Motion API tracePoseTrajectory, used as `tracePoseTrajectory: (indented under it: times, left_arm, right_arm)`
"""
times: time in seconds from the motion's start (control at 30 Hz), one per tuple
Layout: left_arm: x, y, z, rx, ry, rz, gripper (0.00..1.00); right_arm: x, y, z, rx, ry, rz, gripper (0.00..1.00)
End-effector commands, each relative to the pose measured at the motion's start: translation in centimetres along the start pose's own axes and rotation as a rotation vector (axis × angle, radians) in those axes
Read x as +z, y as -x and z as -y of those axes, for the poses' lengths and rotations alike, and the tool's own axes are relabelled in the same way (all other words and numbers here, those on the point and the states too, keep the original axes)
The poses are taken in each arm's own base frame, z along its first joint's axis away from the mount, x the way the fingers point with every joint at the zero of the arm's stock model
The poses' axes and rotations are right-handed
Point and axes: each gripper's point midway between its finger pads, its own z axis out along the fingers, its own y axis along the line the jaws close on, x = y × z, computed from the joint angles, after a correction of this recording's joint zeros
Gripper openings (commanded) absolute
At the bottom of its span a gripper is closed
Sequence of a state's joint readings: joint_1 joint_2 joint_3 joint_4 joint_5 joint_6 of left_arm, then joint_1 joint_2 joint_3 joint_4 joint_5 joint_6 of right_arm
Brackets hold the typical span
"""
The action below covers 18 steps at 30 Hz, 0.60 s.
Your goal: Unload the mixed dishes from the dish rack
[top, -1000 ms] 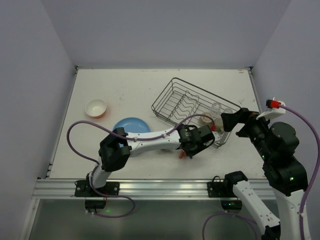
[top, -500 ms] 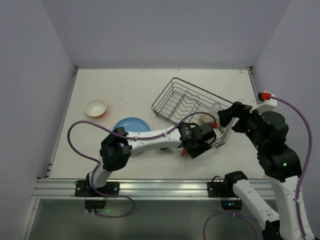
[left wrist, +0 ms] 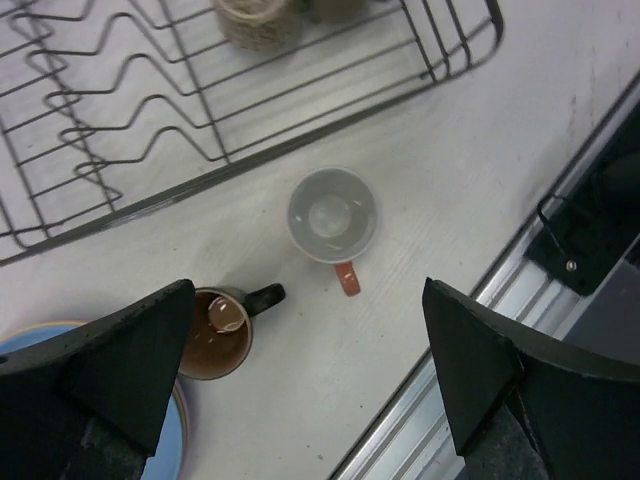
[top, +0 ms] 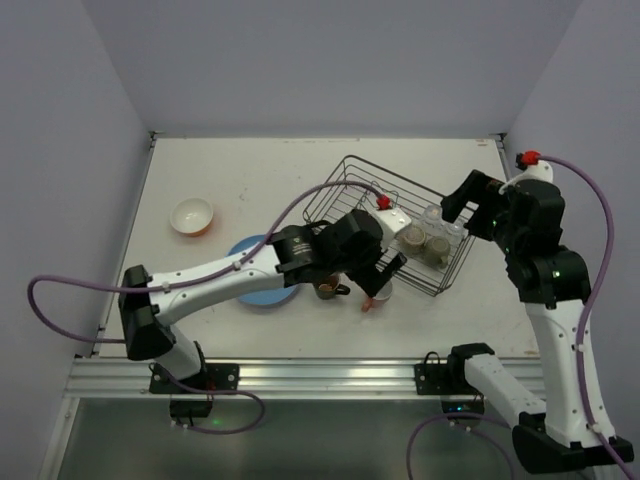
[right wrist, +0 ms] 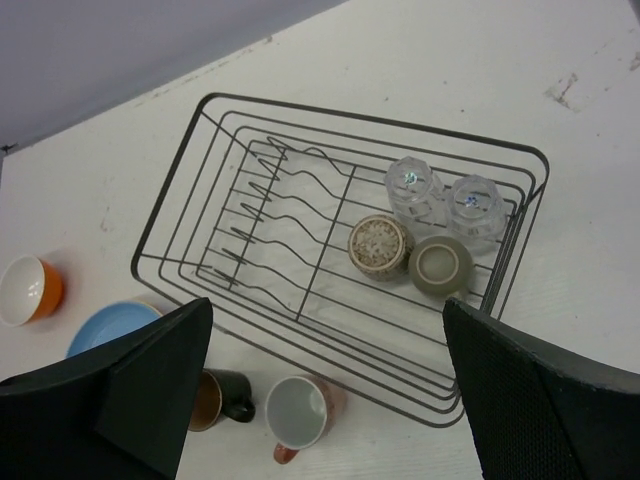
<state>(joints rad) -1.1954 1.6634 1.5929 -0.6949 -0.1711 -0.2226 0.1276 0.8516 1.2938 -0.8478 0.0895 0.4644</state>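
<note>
The black wire dish rack [top: 347, 175] [right wrist: 375, 125] stands at the back right. Its right end holds two clear glasses [right wrist: 414, 190] [right wrist: 475, 205], a speckled cup [right wrist: 378, 245] and an olive cup [right wrist: 441, 266]. In front of it stand a pink mug [top: 378, 293] [left wrist: 332, 215] and a brown mug [top: 328, 289] [left wrist: 215, 333], both upright on the table. My left gripper [top: 368, 262] [left wrist: 305, 380] hovers open above the two mugs, holding nothing. My right gripper [top: 455, 205] [right wrist: 330, 385] hangs open high over the rack's right end, also with nothing in it.
A light blue plate [top: 262, 270] [right wrist: 110, 328] lies left of the mugs, partly under my left arm. An orange bowl [top: 192, 215] [right wrist: 30, 290] sits further left. The metal rail at the table's near edge [left wrist: 560, 250] runs close to the pink mug.
My left gripper opened, let go of the pink mug on the table and rose back and to the left. My right arm sank slightly and swung back above the rack.
</note>
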Motion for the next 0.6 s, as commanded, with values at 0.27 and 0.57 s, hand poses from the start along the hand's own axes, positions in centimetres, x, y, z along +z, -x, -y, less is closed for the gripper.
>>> tracePoseTrajectory:
  times: [0.27,0.57]
  left_arm:
    - [-9.7,-1.2,-13.3,-0.32,0.373,0.253,1.0]
    - [-12.3,-6.2,-14.5,-0.297,0.436,0.224,1.0]
  right_arm:
    - [10.5,-8.4,0.8,-0.163,-0.077,-0.43,0.96]
    - [16.7,-13.4,2.0,-0.3,-0.166,-0.618,0.96]
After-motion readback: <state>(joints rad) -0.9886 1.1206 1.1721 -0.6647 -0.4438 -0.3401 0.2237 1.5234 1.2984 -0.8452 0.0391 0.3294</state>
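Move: The speckled cup in the dish rack is the likely aim: from the open right hand it sits about 7 cm ahead, 5 cm to the left and some 28 cm below. The green cup is roughly 6 cm to the right of it and 4 cm nearer the base. One clear glass stands about 5 cm right and 5 cm beyond it, the other some 11 cm right and 2 cm beyond. From the empty left hand the speckled cup lies around 14 cm ahead, 10 cm right and 16 cm down. Towards the speckled cup, the right hand drops quickly by nearly 20 cm, also going about 8 cm forward and slightly left, its wrist tipping steeply downward while the fingers stay wide open, not yet on it. Meanwhile the empty left hand clears the pink mug, swinging some 17 cm left and a little forward and up towards the blue plate, turning counter-clockwise. ##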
